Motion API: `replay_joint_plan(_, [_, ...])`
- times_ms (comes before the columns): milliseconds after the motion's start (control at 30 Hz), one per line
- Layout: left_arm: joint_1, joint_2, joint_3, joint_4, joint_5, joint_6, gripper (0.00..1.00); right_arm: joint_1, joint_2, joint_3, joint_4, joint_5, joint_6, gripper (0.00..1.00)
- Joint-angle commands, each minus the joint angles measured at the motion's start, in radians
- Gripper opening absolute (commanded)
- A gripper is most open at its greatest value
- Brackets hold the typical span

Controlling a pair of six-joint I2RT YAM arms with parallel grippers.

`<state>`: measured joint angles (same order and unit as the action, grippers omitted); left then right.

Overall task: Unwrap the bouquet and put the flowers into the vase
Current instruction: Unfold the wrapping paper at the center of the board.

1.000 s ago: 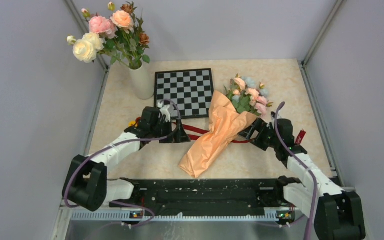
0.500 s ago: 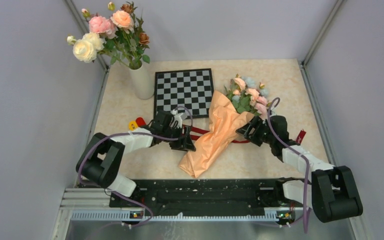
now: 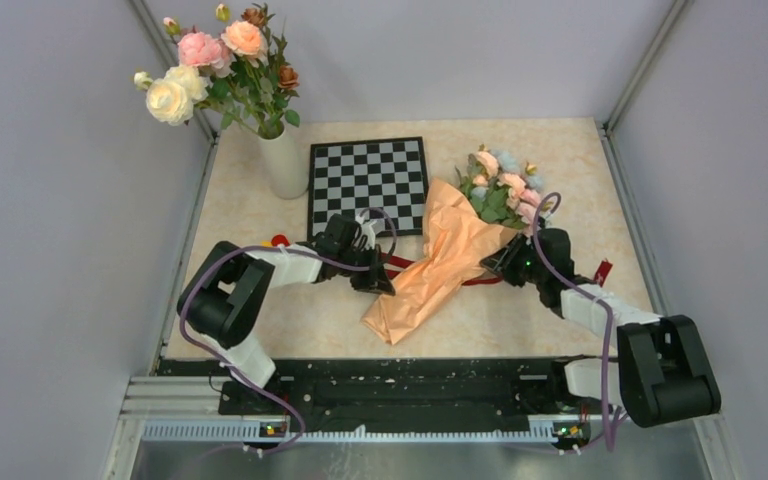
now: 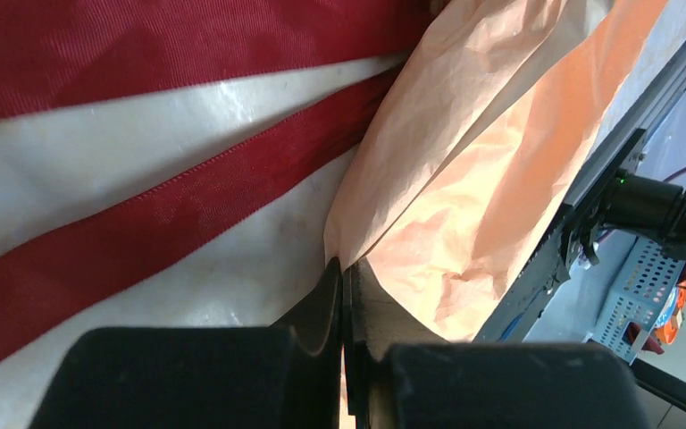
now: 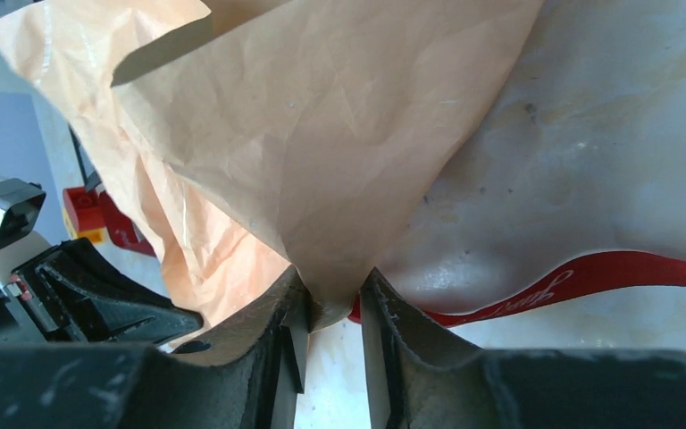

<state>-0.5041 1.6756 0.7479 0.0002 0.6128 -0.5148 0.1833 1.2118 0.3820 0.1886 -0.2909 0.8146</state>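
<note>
The bouquet (image 3: 440, 255), a cone of peach crinkled paper, lies across the middle of the table. Its flowers (image 3: 500, 190), small pink and pale blue blooms, point to the far right. A dark red ribbon (image 3: 400, 265) trails under it. My left gripper (image 3: 378, 283) is at the paper's left edge; in the left wrist view it (image 4: 344, 268) is shut, with the paper (image 4: 464, 179) edge pinched at its tips. My right gripper (image 3: 495, 262) is at the right edge. In its wrist view it (image 5: 332, 290) stands narrowly open round a paper (image 5: 322, 134) corner. The white vase (image 3: 283, 160) stands far left.
Large cream, pink and peach roses (image 3: 220, 65) fill the vase. A chessboard (image 3: 368, 185) lies behind the bouquet. A small red and yellow object (image 3: 272, 243) sits by the left arm. A red ribbon end (image 3: 601, 272) lies by the right arm. Grey walls enclose the table.
Both grippers have moved in to the bouquet's paper edges and narrowed, the left one fully shut. The bouquet has shifted a little, its flower end moving farther back and right.
</note>
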Motion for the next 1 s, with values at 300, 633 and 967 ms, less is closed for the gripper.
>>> replay_joint_plan(300, [-0.001, 0.116, 0.183, 0.077, -0.089, -0.019, 0.01, 0.013, 0.084, 0.132, -0.001, 0.190, -0.039, 0.25])
replay_joint_plan(633, [0.001, 0.017, 0.210, -0.057, -0.208, 0.041, 0.51, 0.013, 0.062, 0.207, -0.093, 0.218, -0.101, 0.46])
replay_joint_plan(967, [0.002, -0.132, 0.174, -0.181, -0.250, 0.068, 0.61, 0.013, -0.136, 0.228, -0.290, 0.332, -0.183, 0.55])
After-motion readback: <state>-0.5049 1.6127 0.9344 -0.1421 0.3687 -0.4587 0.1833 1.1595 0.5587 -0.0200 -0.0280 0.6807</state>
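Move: The wrapping paper is already pinched at both sides. Its middle lies about 5 cm ahead and 9 cm to the right of the left hand at nearly its height, and about 11 cm to the left of the right hand, level with it and some 3 cm below. The red ribbon's left strands lie roughly 6 cm straight ahead of the left hand. The flowers lie about 17 cm ahead and 4 cm to the right of the right hand. The wrapping paper, still pinched by its left edge in the left fingers and by its right edge in the right, is drawn forward over the table, the left hand going about 6 cm and the right nearly 5, both easing right. Then both sets of fingers open, let go and rise some 4 cm, the right hand rolling its right side up and drifting farther right, the left tipping its fingers up and easing left. ##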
